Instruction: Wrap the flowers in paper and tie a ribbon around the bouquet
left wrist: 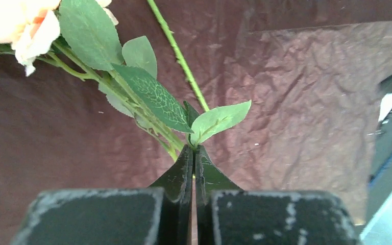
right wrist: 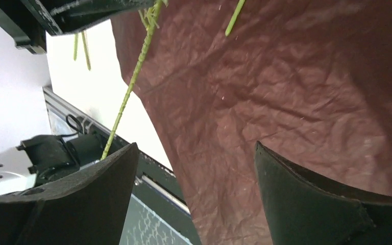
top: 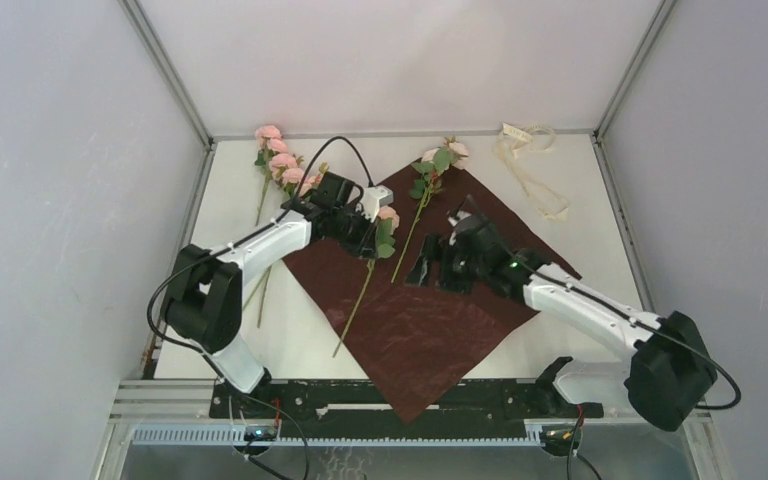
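The dark red paper [top: 430, 310] lies flat as a diamond in the middle of the table. My left gripper [top: 368, 236] is shut on a flower [top: 387, 216] just below its leaves [left wrist: 153, 97], over the paper's left part. The pink bloom [left wrist: 15, 25] points away and the stalk [top: 353, 310] trails toward the near left. A second flower [top: 422, 195] lies on the paper's far corner. Several more flowers [top: 278, 158] lie on the table at the far left. My right gripper [top: 432, 262] hovers open over the paper [right wrist: 286, 92] with nothing between its fingers. The cream ribbon [top: 528, 165] lies at the far right.
White walls with metal corner posts enclose the table on three sides. The paper's near corner [top: 410, 405] overhangs the black rail at the front edge. My left gripper's body [right wrist: 81, 15] shows close above the held stalk [right wrist: 127, 97] in the right wrist view.
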Motion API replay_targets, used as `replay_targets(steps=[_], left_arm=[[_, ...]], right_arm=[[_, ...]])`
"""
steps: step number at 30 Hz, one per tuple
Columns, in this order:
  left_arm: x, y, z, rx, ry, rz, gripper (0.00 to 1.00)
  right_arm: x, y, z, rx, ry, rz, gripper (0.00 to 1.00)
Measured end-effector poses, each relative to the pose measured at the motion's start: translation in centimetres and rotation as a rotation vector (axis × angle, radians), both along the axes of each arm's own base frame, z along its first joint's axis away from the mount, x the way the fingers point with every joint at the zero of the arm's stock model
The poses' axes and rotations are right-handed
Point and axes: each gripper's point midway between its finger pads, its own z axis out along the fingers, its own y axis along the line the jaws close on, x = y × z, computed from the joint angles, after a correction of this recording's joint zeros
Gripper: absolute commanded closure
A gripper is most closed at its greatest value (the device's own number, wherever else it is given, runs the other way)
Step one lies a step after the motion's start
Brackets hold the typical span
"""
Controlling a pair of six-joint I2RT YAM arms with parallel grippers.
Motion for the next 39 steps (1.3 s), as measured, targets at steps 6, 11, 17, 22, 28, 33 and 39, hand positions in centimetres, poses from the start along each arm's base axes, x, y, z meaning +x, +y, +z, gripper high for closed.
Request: replay_targets(steps=[6,11,17,22,28,33,39], left_arm=[[-1.7,-1.5,-1.3,-0.108,0.155,0.092,1.0],[-2.1,-2.3,-1.9,-0.178,0.214,0.157,1.0],[-1.9,-2.8,-1.8,-0.216,0.237,0.19,1.0],[-1.9,-2.9,-1.7,-0.224,0.246,0.202,1.0],[-2.2,-2.3,-1.6,-0.207,0.254,0.177,0.42],[-0.7,0.8,2.1,-0.187,0.228,0.18,0.16],[4.6,11.0,10.3,-0.223,-0.032,0.384,0.11]], right_arm=[[-1.9,3.9,-2.4,0.03,0.028,0.004,0.08],[-1.0,7.6,-4.8,0.075,0.052,-0.003,0.11],[-0.4,9.4,-8.5,0.087,0.113,-0.023,0.29],[-0.6,10.7,-10.9,0.103,0.156,0.006,0.89],[-0.9,11.1,-11.0,0.095,0.161,0.056,1.0],[1.0,10.5,-7.2,0.097,0.058,0.1,1.0],[7.2,6.7,1.1,0.164,-0.162,-0.003,1.0]])
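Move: The left hand already pinches the held flower below its leaves; the free stem that the open right hand wants lies about 6 cm back of those fingers, in line sideways, and 7 cm below. From the right hand that stem is roughly 11 cm left, 1 cm back and 11 cm below. The laid flower's middle is some 13 cm ahead of the right hand, 1 cm left and 14 cm below, on the paper. Right hand sinks leftward 11 cm, pinches the stem, lifts it forward; left hand opens, leaves up and left. ##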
